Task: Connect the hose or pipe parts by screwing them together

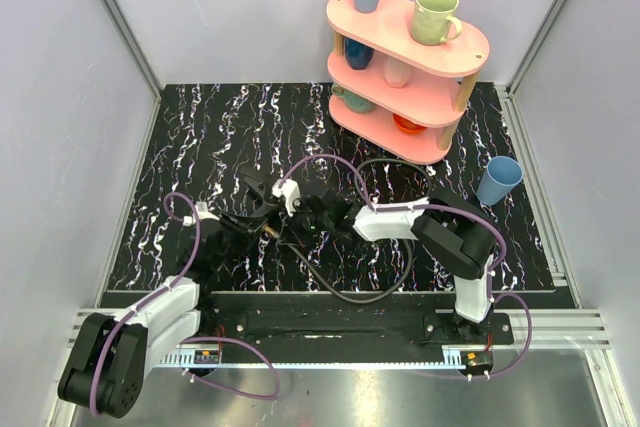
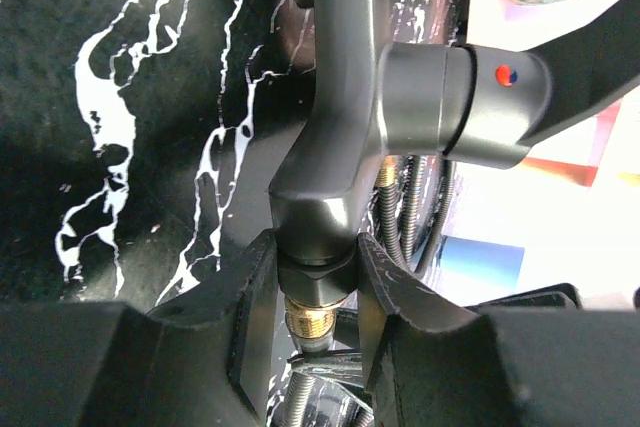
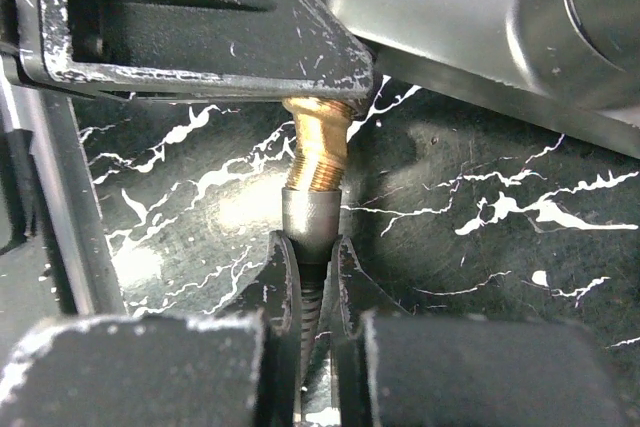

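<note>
My left gripper [image 2: 315, 269] is shut on the black hex nut at the base of a dark angular pipe part [image 2: 335, 137] that carries a side handle with a red and blue dot. Brass thread [image 2: 312, 319] sticks out below the nut. My right gripper [image 3: 311, 259] is shut on a ribbed black hose [image 3: 313, 299] just behind its grey ferrule [image 3: 310, 215]. The hose's brass threaded fitting [image 3: 318, 147] tilts up against the left gripper's finger. In the top view both grippers [image 1: 262, 209] [image 1: 316, 211] meet at mid-table, and the hose [image 1: 392, 282] loops toward the near edge.
A pink three-tier shelf [image 1: 452, 97] with cups stands at the back right. A blue cup [image 1: 498, 180] sits upright on the black marbled mat [image 1: 200, 147] at the right. Purple cables [image 1: 335, 162] arch over both arms.
</note>
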`<state>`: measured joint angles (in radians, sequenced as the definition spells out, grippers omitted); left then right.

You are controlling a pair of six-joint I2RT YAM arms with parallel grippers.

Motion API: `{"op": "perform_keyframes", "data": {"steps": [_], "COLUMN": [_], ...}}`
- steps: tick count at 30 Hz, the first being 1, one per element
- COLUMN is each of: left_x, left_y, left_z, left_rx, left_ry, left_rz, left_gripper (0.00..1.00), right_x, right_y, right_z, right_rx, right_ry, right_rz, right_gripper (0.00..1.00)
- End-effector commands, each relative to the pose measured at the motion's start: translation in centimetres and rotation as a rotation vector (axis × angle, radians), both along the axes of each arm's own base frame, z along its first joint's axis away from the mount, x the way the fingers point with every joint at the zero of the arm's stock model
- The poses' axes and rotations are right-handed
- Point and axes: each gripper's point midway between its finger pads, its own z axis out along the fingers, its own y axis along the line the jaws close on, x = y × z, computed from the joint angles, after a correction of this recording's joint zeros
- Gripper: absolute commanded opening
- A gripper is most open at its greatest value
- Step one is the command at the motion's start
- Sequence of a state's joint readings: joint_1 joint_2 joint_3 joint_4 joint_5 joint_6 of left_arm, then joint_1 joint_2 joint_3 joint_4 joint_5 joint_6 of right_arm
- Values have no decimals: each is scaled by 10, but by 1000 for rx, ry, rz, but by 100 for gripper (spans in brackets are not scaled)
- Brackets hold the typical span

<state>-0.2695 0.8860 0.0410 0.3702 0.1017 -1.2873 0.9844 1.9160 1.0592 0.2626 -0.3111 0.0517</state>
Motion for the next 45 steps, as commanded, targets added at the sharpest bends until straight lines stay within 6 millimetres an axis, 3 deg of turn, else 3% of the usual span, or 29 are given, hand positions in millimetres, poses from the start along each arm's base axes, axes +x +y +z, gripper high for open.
{"op": "perform_keyframes", "data": {"steps": [1, 2, 8, 13, 17, 21, 26, 32, 40, 41, 45], "left_x": [-6, -11, -16, -17, -17, -19, -21, -24, -25, -25, -26], "left_y": [-33, -33, -36, -29, -21, -18, -17, -12, -12, -11, -12], "left_z": [48, 41, 50, 47, 41, 37, 32, 19, 14, 14, 16], "left_rx": [-140, -142, -215, -189, -160, -150, -141, -114, -107, -106, -121], "left_ry": [-194, -183, -210, -221, -234, -248, -252, -227, -216, -216, -218], "left_rz": [-170, -175, -178, -147, -111, -93, -85, -69, -65, -62, -62], "left_gripper": [0, 0, 0, 0, 0, 0, 0, 0, 0, 0, 0], "right_x": [24, 24, 23, 37, 44, 40, 38, 35, 41, 39, 41], "right_y": [25, 25, 26, 20, 11, 13, 14, 12, 5, 4, 2], "right_z": [61, 60, 64, 65, 76, 87, 80, 90, 86, 97, 93], "right_rx": [270, 279, 331, 384, 499, 591, 613, 685, 727, 778, 792], "right_ry": [-23, -6, 41, 120, 224, 276, 340, 409, 487, 478, 522], "right_rz": [10, 19, 41, -57, -116, -111, -122, -120, -141, -106, -116], "right_gripper": [0, 0, 0, 0, 0, 0, 0, 0, 0, 0, 0]}}
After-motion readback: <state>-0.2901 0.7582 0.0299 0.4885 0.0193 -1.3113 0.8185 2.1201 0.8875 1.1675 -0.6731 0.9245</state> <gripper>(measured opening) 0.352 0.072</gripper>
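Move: The faucet's brass fitting is some 3 cm to the right hand's left, about 1 cm ahead and 2 cm above, already meeting the hose collar in its fingers. From the left hand, which grips the faucet, that fitting is roughly 3 cm back, 2 cm right and 2 cm below. The faucet body rises about 8 cm ahead, 5 cm left and 4 cm above the right hand; the hose loop centres some 22 cm to its right, 1 cm ahead, 7 cm below. The hose collar is kept up against the faucet's brass fitting while both hands lift the pair about 5 cm, the left also easing a little forward and tipping its fingers up. The right swings its fingers up from their downward slant and rolls its top side forward, some 45 degrees in all; both grips stay shut on their parts. ##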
